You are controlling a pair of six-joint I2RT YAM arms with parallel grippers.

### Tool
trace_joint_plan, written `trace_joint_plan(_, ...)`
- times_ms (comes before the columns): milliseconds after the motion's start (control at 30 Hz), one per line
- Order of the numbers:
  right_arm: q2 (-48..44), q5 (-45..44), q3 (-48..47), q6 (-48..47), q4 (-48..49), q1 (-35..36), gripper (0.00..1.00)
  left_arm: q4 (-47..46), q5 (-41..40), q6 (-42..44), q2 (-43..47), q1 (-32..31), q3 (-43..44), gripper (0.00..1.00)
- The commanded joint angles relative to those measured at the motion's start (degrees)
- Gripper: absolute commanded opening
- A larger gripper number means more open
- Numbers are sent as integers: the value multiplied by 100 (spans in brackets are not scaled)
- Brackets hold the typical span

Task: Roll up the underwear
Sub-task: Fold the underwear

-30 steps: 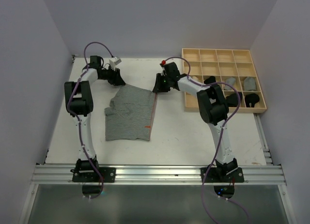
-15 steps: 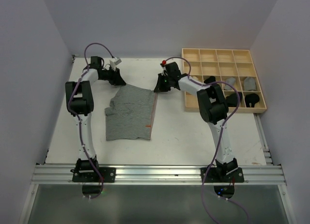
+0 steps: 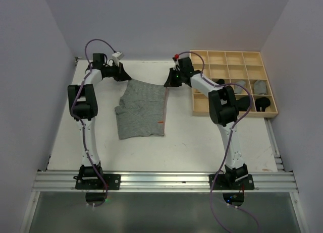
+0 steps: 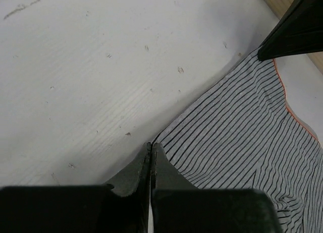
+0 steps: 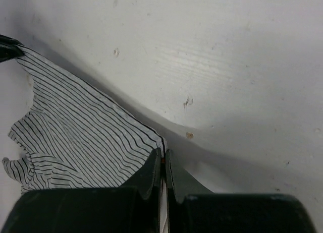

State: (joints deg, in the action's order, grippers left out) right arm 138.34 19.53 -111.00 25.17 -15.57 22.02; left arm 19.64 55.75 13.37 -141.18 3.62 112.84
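A grey striped underwear (image 3: 143, 109) with an orange-trimmed side lies spread on the white table, its far edge raised. My left gripper (image 3: 126, 79) is shut on the far left corner; in the left wrist view its tips (image 4: 151, 145) pinch the striped cloth (image 4: 242, 127). On the far right corner my right gripper (image 3: 168, 84) is shut, and the right wrist view shows its tips (image 5: 162, 152) clamping the cloth's (image 5: 75, 127) orange-edged corner. The cloth is stretched between both grippers.
A pale wooden grid tray (image 3: 217, 59) stands at the back right, beside the right arm. Several of its cells hold small bundles: grey ones (image 3: 241, 84) and black ones (image 3: 262, 103). The back wall is close behind both grippers.
Both grippers closed on the garment's far corners. They then drew it away from the arm bases and slightly to the right, lifting its far edge.
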Motion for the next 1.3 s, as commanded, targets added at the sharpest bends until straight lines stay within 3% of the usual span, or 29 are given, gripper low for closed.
trace_joint_plan(0,-474,261,-73,-231,106,13,0,-286,191,-63,819,42,81,0)
trace_joint_plan(433,-2618,754,2231,-793,687,337,0,233,182,1685,4140,60,-3460,0)
trace_joint_plan(900,-3857,535,4288,-1453,854,961,0,1226,-257,3329,5873,104,-5938,0)
trace_joint_plan(1267,-4597,499,5298,-1515,1232,1471,0,1482,-494,3884,6463,350,-6835,0)
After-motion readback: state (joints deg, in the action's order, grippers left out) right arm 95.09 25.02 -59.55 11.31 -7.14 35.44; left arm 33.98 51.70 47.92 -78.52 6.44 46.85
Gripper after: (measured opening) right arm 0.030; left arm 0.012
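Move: Each hand holds a far corner of the striped underwear, fingers shut, 2 or 3 cm off the table. Its near left corner lies about 38 cm back and 7 cm left of the left hand; a crumpled fold sits some 20 cm back from that hand and 4 cm left. From the right hand the near right corner is about 33 cm back and 1 cm left, an orange strip 24 cm back and 3 cm left, and the wooden tray's middle level with it, 43 cm right. Back towards their bases in an arc, both hands carry the pinched far edge over the rest of the underwear, left some 29 cm and right about 24. They rise first, the left higher, by about 13 cm against 10, then sink to some 5 cm above their starting height, fingers staying shut. The right hand turns about 25 degrees counter-clockwise. ##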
